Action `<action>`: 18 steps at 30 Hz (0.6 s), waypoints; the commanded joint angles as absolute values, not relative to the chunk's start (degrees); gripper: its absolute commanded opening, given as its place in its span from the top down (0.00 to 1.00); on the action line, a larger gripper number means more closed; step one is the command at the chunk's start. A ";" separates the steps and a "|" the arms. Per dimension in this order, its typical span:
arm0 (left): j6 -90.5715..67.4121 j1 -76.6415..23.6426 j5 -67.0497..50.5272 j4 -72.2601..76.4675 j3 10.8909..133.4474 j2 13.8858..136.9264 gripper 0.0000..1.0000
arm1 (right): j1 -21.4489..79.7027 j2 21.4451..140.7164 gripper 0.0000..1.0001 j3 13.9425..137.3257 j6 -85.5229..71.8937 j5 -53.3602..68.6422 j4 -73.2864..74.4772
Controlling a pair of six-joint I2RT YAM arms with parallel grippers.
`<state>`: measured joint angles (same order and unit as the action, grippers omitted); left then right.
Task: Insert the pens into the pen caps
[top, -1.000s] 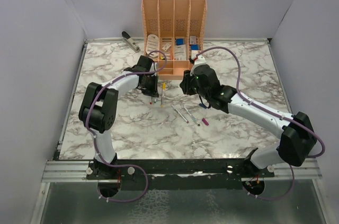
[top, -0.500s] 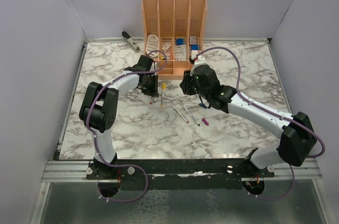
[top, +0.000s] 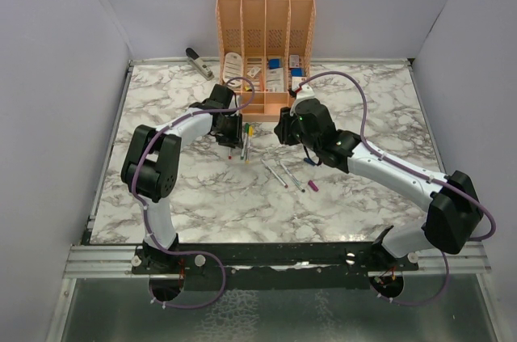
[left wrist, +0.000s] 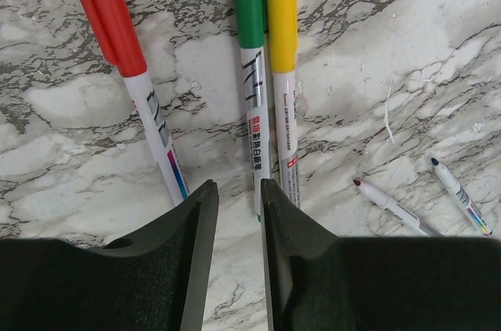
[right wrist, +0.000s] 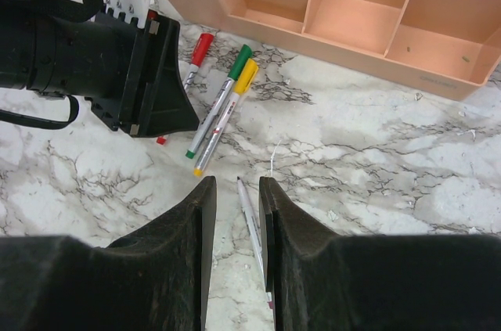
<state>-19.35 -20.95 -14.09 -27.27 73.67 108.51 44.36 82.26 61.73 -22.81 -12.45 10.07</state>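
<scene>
Three capped pens lie side by side on the marble: red cap [left wrist: 107, 14], green cap [left wrist: 249, 2], yellow cap [left wrist: 280, 6]. My left gripper [left wrist: 239, 194] hovers over their rear ends, jaws slightly apart with the green-capped pen's rear end in the gap, close to one finger. Two uncapped pens [left wrist: 391, 207] [left wrist: 462, 198] lie to the right. My right gripper [right wrist: 235, 206] is open above the table, and one uncapped pen [right wrist: 250, 225] lies on the marble under the gap, touching neither finger. A loose purple cap [top: 313, 186] lies near the uncapped pens [top: 275, 174]. From above, the left gripper [top: 233, 141] faces the right gripper [top: 284, 135].
A peach desk organizer [top: 265, 35] with open front compartments [right wrist: 352, 41] stands at the back centre, just beyond both grippers. A black-and-silver stapler [top: 198, 61] lies at the back left. The two wrists are close together, with the left gripper's body [right wrist: 149, 73] just ahead of the right fingers.
My left gripper's jaws have parted, and the green-capped pen now lies beside the yellow-capped one. The right arm has not moved.
</scene>
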 commanded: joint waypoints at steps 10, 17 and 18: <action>-20.61 -20.83 -18.84 -26.42 74.91 103.41 0.69 | 44.60 83.64 0.74 57.85 -19.62 -10.72 16.12; -21.79 -20.76 -17.84 -23.96 72.29 99.46 0.68 | 46.05 85.49 0.72 55.44 -16.37 -5.88 17.40; -22.07 -20.74 -17.91 -23.59 71.83 99.24 0.68 | 46.38 86.23 0.72 55.58 -16.05 -5.62 17.41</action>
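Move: The purple pen's middle lies about 7 cm back and 10 cm right of my left hand, some 2 cm lower; just ahead of that hand are the finished pens: green 4 cm out and 1 cm right, yellow 3 cm out and 3 cm right, red 4 cm out and 3 cm left. From my right hand, 16 cm below, the purple cap is 6 cm back, 9 cm right; the blue cap 2 cm ahead, 9 cm right; the blue pen 3 cm back, 4 cm right. I drop my empty right hand about 8 cm, drawing it back some 4 cm towards the loose purple cap and tipping its part-open fingers further down. Meanwhile my left hand, already clear of its grip, rises nearly 5 cm off the near end of the capped green pen, its fingers staying part open. ##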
